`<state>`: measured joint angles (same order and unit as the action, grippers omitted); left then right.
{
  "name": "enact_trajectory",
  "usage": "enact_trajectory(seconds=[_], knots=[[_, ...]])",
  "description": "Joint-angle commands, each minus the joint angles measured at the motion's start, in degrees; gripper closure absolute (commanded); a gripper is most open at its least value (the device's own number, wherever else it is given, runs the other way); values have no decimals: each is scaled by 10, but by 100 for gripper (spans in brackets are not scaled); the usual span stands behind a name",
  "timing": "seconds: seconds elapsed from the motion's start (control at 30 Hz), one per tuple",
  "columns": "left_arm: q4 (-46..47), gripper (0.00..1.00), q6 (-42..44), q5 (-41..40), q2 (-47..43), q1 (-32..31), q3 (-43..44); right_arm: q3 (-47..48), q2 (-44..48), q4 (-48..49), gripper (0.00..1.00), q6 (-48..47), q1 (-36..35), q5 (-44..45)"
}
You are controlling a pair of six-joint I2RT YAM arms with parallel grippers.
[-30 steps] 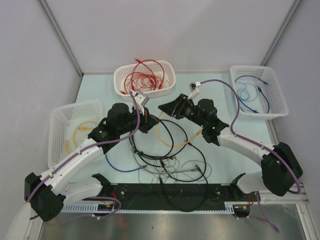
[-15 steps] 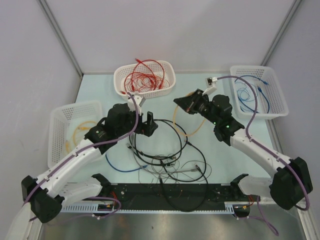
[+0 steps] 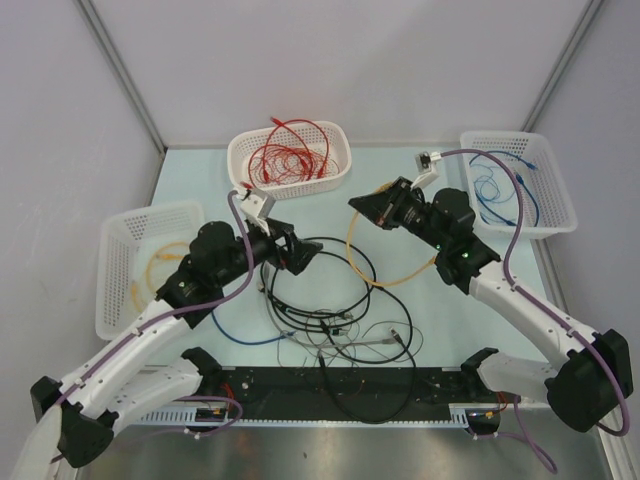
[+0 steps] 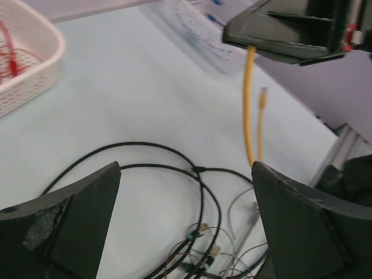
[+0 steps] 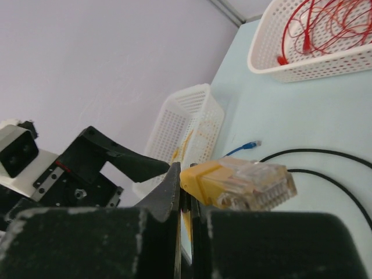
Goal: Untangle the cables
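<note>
A tangle of black and grey cables (image 3: 322, 300) lies mid-table, with a blue cable (image 3: 240, 337) at its left. My right gripper (image 3: 360, 206) hovers above the table, shut on a yellow cable (image 3: 352, 250) just behind its clear plug (image 5: 241, 183). The rest of that cable hangs down in a loop. In the right wrist view the fingers (image 5: 186, 195) pinch it tight. My left gripper (image 3: 291, 250) is open over the black loops (image 4: 174, 168), nothing between its fingers (image 4: 75, 221). The yellow cable (image 4: 249, 104) dangles ahead of it.
A white basket (image 3: 240, 150) with red cables stands at the back. A basket (image 3: 560, 215) with blue cables is at the right. Another basket (image 3: 115, 290) with a yellow cable is at the left. A black rail (image 3: 330, 385) runs along the near edge.
The left gripper opened and rose a little. The right gripper shut on the yellow cable and carried its end up and to the right, away from the tangle.
</note>
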<state>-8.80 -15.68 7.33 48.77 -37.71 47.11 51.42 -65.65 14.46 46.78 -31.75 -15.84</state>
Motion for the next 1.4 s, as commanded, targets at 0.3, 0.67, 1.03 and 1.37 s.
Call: enact_trajectory(seconds=[0.3,0.67,1.03,1.37], knots=[[301,4,-106,189,80,-39,-67,57,-11,40,100,60,-47,-44],[221,100,-64,151,76,-52,-29,75,-21,-7,55,25,-78,-38],[-246,100,-4,-399,-45,-11,174,78,85,-188,5,-88,-74,103],[-351,100,21,-629,-66,72,211,78,79,-210,5,-98,-60,80]])
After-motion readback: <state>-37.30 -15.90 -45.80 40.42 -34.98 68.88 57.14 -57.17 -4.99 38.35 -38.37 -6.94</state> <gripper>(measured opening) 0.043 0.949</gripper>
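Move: About 10 cm to the left hand's right, 2 cm ahead and level with it hangs the yellow cable, held in the right fingers. The white bin with yellow cables is some 34 cm left of the left hand, 3 ahead and 20 below; the black coil lies about 2 cm right, 25 below. From the right hand, the open left gripper is 9 cm left, 6 back and 4 below. Reaching about 8 cm right and somewhat back, the left hand shuts on the hanging yellow cable as the still-gripping right hand brings it left and back. The right fingers then open and draw off rightward; the left swings the cable some 28 cm left towards the yellow-cable bin, rising 10 cm and turning about 75 degrees counter-clockwise. ##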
